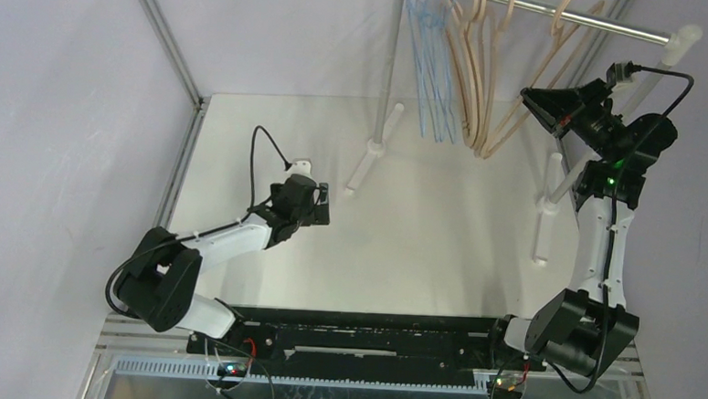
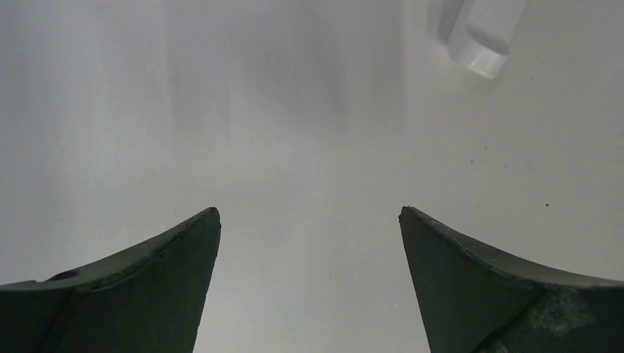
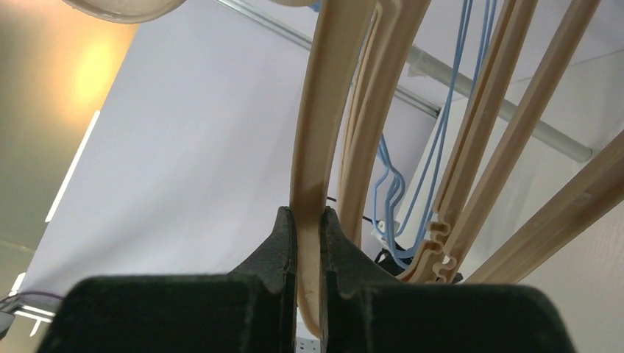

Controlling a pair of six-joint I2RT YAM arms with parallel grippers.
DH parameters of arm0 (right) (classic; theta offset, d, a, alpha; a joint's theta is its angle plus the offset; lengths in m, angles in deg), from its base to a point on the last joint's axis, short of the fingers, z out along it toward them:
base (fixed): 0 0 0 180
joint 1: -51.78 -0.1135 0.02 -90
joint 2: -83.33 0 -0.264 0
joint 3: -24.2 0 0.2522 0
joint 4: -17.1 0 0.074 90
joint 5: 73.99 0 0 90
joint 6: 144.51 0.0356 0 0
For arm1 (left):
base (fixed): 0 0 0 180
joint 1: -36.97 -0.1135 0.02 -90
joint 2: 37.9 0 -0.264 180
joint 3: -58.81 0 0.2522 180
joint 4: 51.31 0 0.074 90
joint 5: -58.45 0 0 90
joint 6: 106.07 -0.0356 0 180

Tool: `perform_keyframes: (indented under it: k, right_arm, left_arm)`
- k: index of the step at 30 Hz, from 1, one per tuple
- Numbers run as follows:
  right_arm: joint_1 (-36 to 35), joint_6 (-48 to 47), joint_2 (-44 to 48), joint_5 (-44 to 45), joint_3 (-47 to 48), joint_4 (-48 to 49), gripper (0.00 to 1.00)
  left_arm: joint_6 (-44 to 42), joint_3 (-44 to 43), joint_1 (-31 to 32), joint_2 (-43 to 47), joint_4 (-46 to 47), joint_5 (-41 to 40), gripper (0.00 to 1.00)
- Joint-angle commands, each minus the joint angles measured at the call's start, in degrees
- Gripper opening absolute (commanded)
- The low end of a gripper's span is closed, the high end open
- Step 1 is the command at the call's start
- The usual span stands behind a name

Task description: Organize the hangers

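Note:
Several hangers hang from a silver rail (image 1: pixel 615 27) at the back: thin light-blue ones (image 1: pixel 428 66) on the left, thicker tan ones (image 1: pixel 475 87) to their right. My right gripper (image 1: pixel 531 101) is raised beside the rail and is shut on one tan hanger (image 3: pixel 318 147), whose arm runs up between the two fingers. More tan hangers (image 3: pixel 508 147) and blue ones (image 3: pixel 441 132) hang behind it. My left gripper (image 1: pixel 321 205) hovers low over the white table (image 1: pixel 441 222), open, with nothing between its fingers (image 2: pixel 169 279).
White posts (image 1: pixel 388 92) with splayed feet carry the rail; one foot end (image 2: pixel 482 44) lies just ahead of my left gripper. Another white post (image 1: pixel 557 187) stands next to my right arm. Grey walls close in on both sides.

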Motion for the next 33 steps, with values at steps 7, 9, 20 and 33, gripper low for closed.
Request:
perform_keyframes:
  k: [7, 9, 20, 33]
  right_arm:
    - [0.23, 0.6, -7.37, 3.28, 0.96, 7.59, 0.0]
    - [0.27, 0.45, -8.8, 3.03, 0.96, 8.58, 0.0]
    - [0.15, -7.27, -9.46, 2.28, 0.42, 1.78, 0.55]
    - [-0.57, -36.17, 10.75, 14.1, 0.6, -32.9, 0.93]
  left_arm:
    - [-1.57, -2.65, 0.29, 0.13, 2.1, -0.56, 0.97]
    - [-1.65, -2.64, 0.29, 0.02, 2.25, -0.53, 0.97]
    - [-1.59, -2.38, 0.33, -0.6, 3.0, -0.89, 1.0]
    - [-1.48, -2.16, 0.29, -1.19, 3.18, -0.6, 0.99]
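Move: The right hand holds the last wooden hanger by its body. The rail spot for its hook lies about 8 cm ahead, 2 cm right and 13 cm above. The wooden hangers already hung are around 7 cm left and 6 cm ahead, the blue bunch some 15 cm left and 8 cm ahead, both near hand height; the rail's right end is roughly 20 cm right, 6 cm ahead and 13 cm up. From the left hand, that rail spot is about 40 cm right, 11 cm ahead and 52 cm up. Forward about 6 cm and down some 4 cm, drifting a little right, the right hand carries the pinched wooden hanger in under the rail so its hook comes down over the bar. It pauses there, opens wide to let go of the hanger and sinks slightly more, then draws back about 4 cm, rising a little and turning some 10 degrees clockwise. ##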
